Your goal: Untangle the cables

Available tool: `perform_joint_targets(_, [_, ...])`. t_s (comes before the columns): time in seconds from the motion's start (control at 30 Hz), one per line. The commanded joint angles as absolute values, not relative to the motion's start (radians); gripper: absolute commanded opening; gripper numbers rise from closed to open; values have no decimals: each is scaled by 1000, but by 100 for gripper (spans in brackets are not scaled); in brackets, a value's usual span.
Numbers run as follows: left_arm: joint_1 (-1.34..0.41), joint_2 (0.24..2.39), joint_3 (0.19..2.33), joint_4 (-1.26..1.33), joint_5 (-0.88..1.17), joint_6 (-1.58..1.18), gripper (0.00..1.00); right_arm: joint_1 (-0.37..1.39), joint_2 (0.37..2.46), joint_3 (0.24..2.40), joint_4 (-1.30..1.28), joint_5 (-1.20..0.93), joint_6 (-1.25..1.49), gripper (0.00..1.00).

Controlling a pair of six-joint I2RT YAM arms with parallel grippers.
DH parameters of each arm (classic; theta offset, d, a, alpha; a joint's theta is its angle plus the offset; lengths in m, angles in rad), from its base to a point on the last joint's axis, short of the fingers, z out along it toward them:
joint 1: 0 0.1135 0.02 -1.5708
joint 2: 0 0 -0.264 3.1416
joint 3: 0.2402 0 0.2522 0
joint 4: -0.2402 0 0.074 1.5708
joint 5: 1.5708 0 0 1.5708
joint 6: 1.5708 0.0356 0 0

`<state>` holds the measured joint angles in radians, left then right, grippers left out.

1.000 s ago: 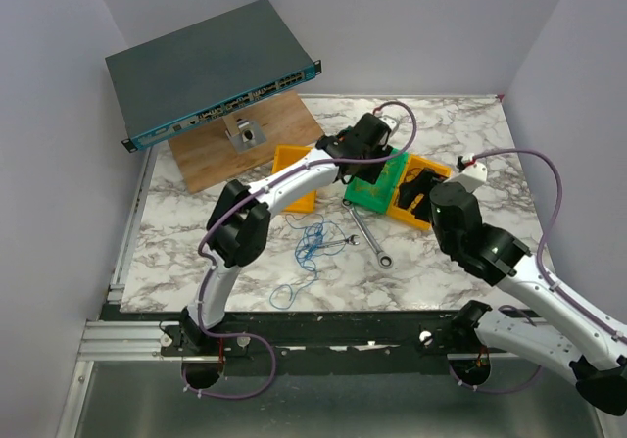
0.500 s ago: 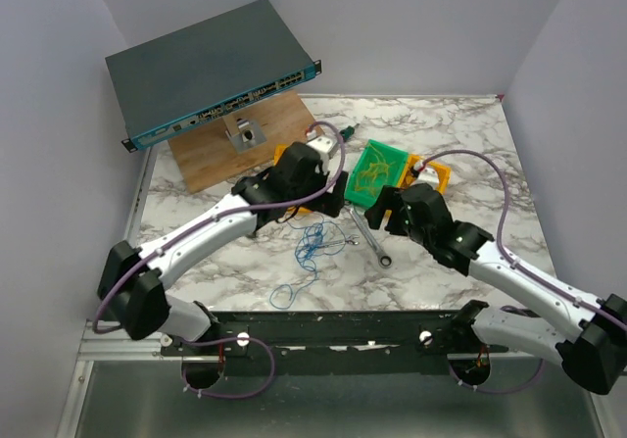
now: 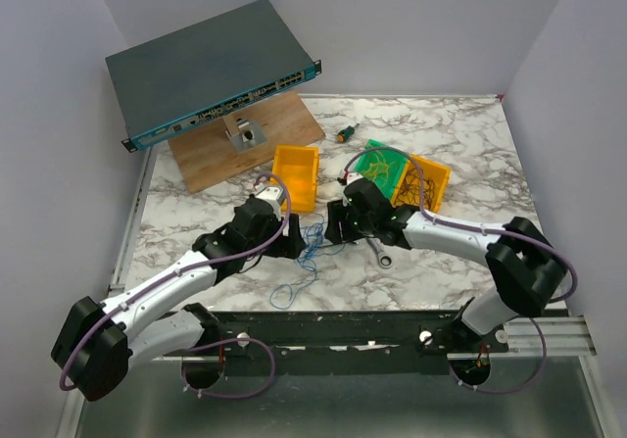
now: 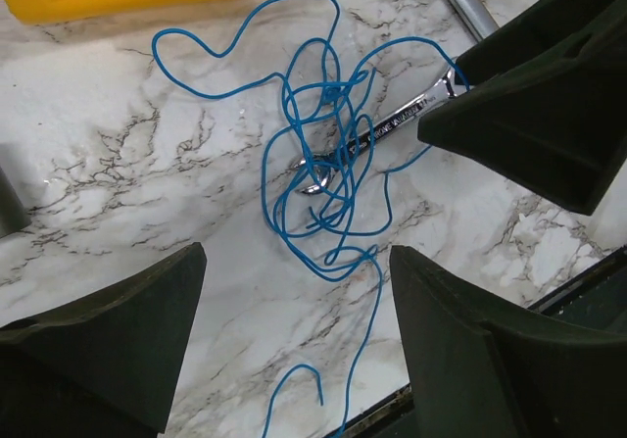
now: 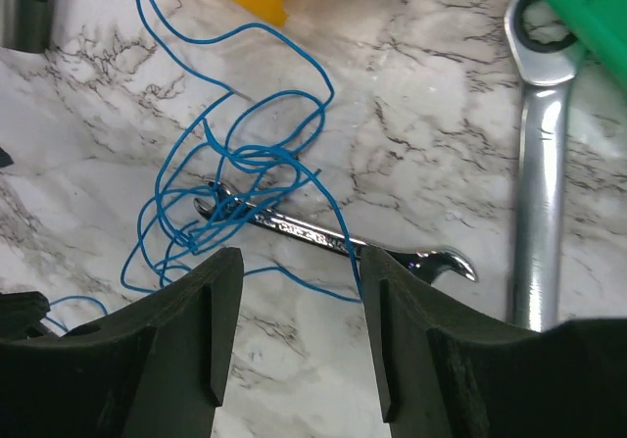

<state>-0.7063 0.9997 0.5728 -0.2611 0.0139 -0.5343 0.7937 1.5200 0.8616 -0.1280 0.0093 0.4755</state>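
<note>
The cables show as a tangle of thin blue wire (image 3: 312, 245) lying on the marble table, with one loose end trailing toward the near edge. In the left wrist view the tangle (image 4: 323, 154) sits just beyond my left gripper (image 4: 294, 262), which is open, and one strand runs across the table between its fingers. The right gripper (image 5: 299, 262) is open too, low over the tangle (image 5: 230, 193) from the other side. A small silver wrench (image 5: 323, 234) lies under the knot. From above, the left gripper (image 3: 294, 242) and right gripper (image 3: 333, 230) flank the wire.
A large ratchet wrench (image 5: 539, 193) lies right of the tangle. Behind stand a yellow bin (image 3: 296, 169), a green bin (image 3: 380, 164) with thin yellowish wires, and another yellow bin (image 3: 431, 178). A network switch (image 3: 211, 71) rests on a wooden board (image 3: 255, 144) at the back left.
Both arms have swung from the bins at the back down toward me and now sit on either side of the blue tangle. The tangle itself has not moved.
</note>
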Motion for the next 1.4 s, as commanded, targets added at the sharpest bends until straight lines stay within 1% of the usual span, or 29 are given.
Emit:
perform_joint_targets(0.0, [-676,1040,531,-135,89,-570,75,811,1600,911,-53,-8,457,53])
perform_joint_targets(0.03, [-671,1056,526,-114,99,-571,73,812,1617,918,-52,-6,458,49])
perform_joint_targets(0.07, [-668,1072,519,-89,107,-573,72,813,1629,926,-55,-3,458,43])
perform_joint_targets(0.1, [-664,1092,519,-72,115,-575,71,813,1634,934,-63,-3,455,30])
perform_joint_targets(0.13, [-662,1109,519,-57,123,-575,69,813,1634,942,-74,-4,453,12])
perform_joint_targets(0.17, [-660,1126,522,-47,127,-576,67,814,1626,950,-91,29,455,2])
perform_joint_targets(0.33, [-659,1192,522,42,150,-588,63,813,1482,959,-119,-8,451,1])
perform_joint_targets(0.43, [-658,1263,547,80,158,-592,57,813,1413,997,-163,-68,449,1])
perform_joint_targets(0.47, [-659,1287,553,96,158,-595,52,813,1400,1016,-182,-79,448,1])
perform_joint_targets(0.5, [-659,1316,564,108,157,-595,43,813,1385,1031,-204,-87,449,1])
perform_joint_targets(0.57, [-658,1369,589,117,148,-601,30,813,1351,1057,-233,-87,451,1])
perform_joint_targets(0.63, [-658,1403,603,118,135,-602,8,813,1308,1084,-258,-65,452,1])
perform_joint_targets(0.67, [-659,1410,602,119,124,-603,0,813,1285,1102,-275,-46,452,1])
perform_joint_targets(0.83, [-657,1350,561,118,62,-604,0,814,1204,1242,-388,118,417,1])
perform_joint_targets(1.0, [-637,1168,501,39,-33,-604,0,811,1169,1346,-420,262,388,1])
perform_joint_targets(1.13, [-582,939,488,-97,-60,-574,0,810,1214,1387,-415,268,375,1])
perform_joint_targets(1.23, [-546,810,540,-204,-39,-526,0,811,1260,1410,-398,225,366,1])
perform_joint_targets(1.37, [-534,786,638,-317,-15,-483,0,810,1308,1405,-306,102,363,1])
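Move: The left hand goes for the bunched blue cable, about 3 cm ahead, 4 cm to its right and 6 cm below. A small wrench lies under the bunch, roughly 2 cm ahead and 8 cm right of that hand; the empty orange bin stands about 14 cm straight ahead. For the right hand, the cable's near strand is level with it, some 2 cm left and 2 cm below; the big wrench lies around 8 cm to its right and 2 cm ahead. Dip the right gripper about 2 cm, shut it on the blue strand, then haul it up some 30 cm, its fingers tipping upward and the hand ending slightly farther forward. Meanwhile bring the left gripper down, right and forward into the bunch, close it on the cable, then raise it about 13 cm while swinging left, away from the small wrench. ##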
